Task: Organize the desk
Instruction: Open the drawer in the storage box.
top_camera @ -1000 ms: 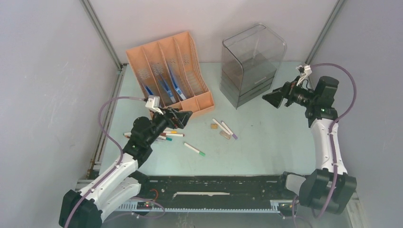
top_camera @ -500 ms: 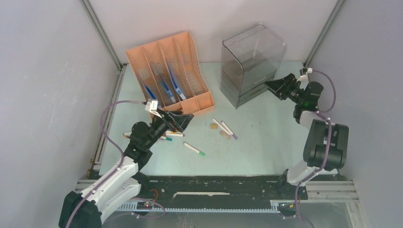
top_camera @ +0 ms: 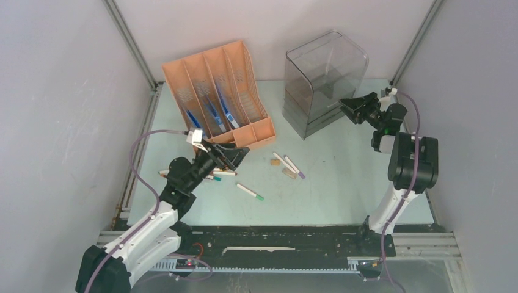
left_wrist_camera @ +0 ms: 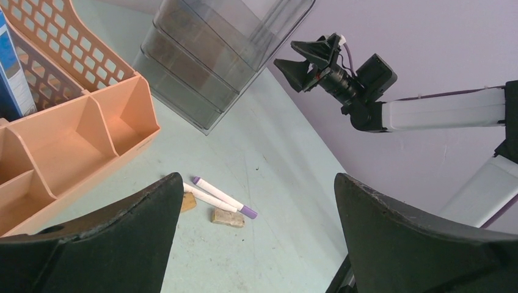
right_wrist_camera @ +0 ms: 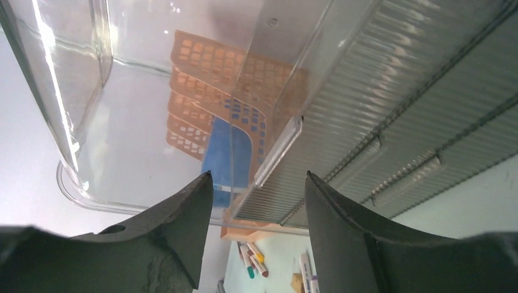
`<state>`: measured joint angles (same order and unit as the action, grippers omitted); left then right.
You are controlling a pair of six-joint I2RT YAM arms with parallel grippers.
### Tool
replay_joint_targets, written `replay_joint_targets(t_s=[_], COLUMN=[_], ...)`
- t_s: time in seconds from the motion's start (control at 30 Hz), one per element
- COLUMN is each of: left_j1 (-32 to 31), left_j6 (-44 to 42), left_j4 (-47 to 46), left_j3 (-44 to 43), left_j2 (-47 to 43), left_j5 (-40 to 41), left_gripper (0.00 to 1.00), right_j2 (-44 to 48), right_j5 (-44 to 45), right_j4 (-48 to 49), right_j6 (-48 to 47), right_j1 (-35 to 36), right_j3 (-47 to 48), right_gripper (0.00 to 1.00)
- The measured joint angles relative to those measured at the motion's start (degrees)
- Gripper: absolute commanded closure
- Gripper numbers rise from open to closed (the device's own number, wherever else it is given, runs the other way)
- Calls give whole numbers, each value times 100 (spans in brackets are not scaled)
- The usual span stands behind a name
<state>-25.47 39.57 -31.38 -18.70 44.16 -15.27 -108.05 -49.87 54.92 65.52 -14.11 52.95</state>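
The desk [top_camera: 342,183] is a pale mint-green tabletop. On its middle lie a purple-capped marker [top_camera: 294,167], a white marker [top_camera: 282,162], a green-capped marker [top_camera: 250,192] and two small brown blocks [top_camera: 275,162]. My left gripper [top_camera: 235,155] hovers open just left of them, with nothing between its fingers; in the left wrist view the purple marker [left_wrist_camera: 223,197] lies ahead of that gripper [left_wrist_camera: 258,180]. My right gripper [top_camera: 345,108] points at the front of the clear drawer unit [top_camera: 324,79]. Its jaws [right_wrist_camera: 258,175] stand apart, just short of a clear drawer handle [right_wrist_camera: 278,152].
An orange file organizer [top_camera: 214,91] holding blue folders [top_camera: 211,113] leans at the back left. More markers [top_camera: 220,173] lie under the left arm. Aluminium rails run along the desk edges, and a black rail strip [top_camera: 275,241] lies along the front.
The right arm has folded in and lowered its gripper to the drawer unit's front, its jaws narrowing. The left gripper has shifted only slightly and stays wide open.
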Motion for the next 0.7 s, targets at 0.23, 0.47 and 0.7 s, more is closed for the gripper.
replay_joint_targets(t_s=[0.23, 0.47, 0.7], left_j1=[0, 0, 0], left_j6=[52, 61, 98], left_j4=[-26, -28, -55], left_j3=[0, -7, -7], left_j2=[162, 247, 273], left_j5=[-9, -31, -52], left_gripper=[0, 0, 0], right_j2=[-376, -684, -800], right_j5=[33, 37, 33], right_j4=[83, 129, 341], right_j6=[216, 389, 588], right_j1=[83, 125, 136], right_j3=[382, 514, 586], right_gripper=[48, 65, 76])
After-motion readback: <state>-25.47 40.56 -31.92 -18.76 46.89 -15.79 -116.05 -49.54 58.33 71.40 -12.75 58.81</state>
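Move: The right hand hovers just in front of the storage box, its fingers pointing forward and left at the top drawer's handle, about 4 cm ahead, 3 cm left and 1 cm lower. The middle handle is some 5 cm below that one and the lowest about 10 cm below it, both at the same reach. The box's near corner meets the table roughly 12 cm back, 14 cm left and 16 cm below the hand. From the idle left hand the top handle lies about 24 cm ahead, 38 cm right and 7 cm lower. The right hand eases forward about 2.5 cm towards the top drawer's handle and, once partly there, also settles a good centimetre lower, bringing its fingertips up to either side of the handle with hardly any wrist turn. All the while the fingers draw together from about two-thirds open to about a quarter, narrowing around the handle; whether they already pinch it can't be told. ##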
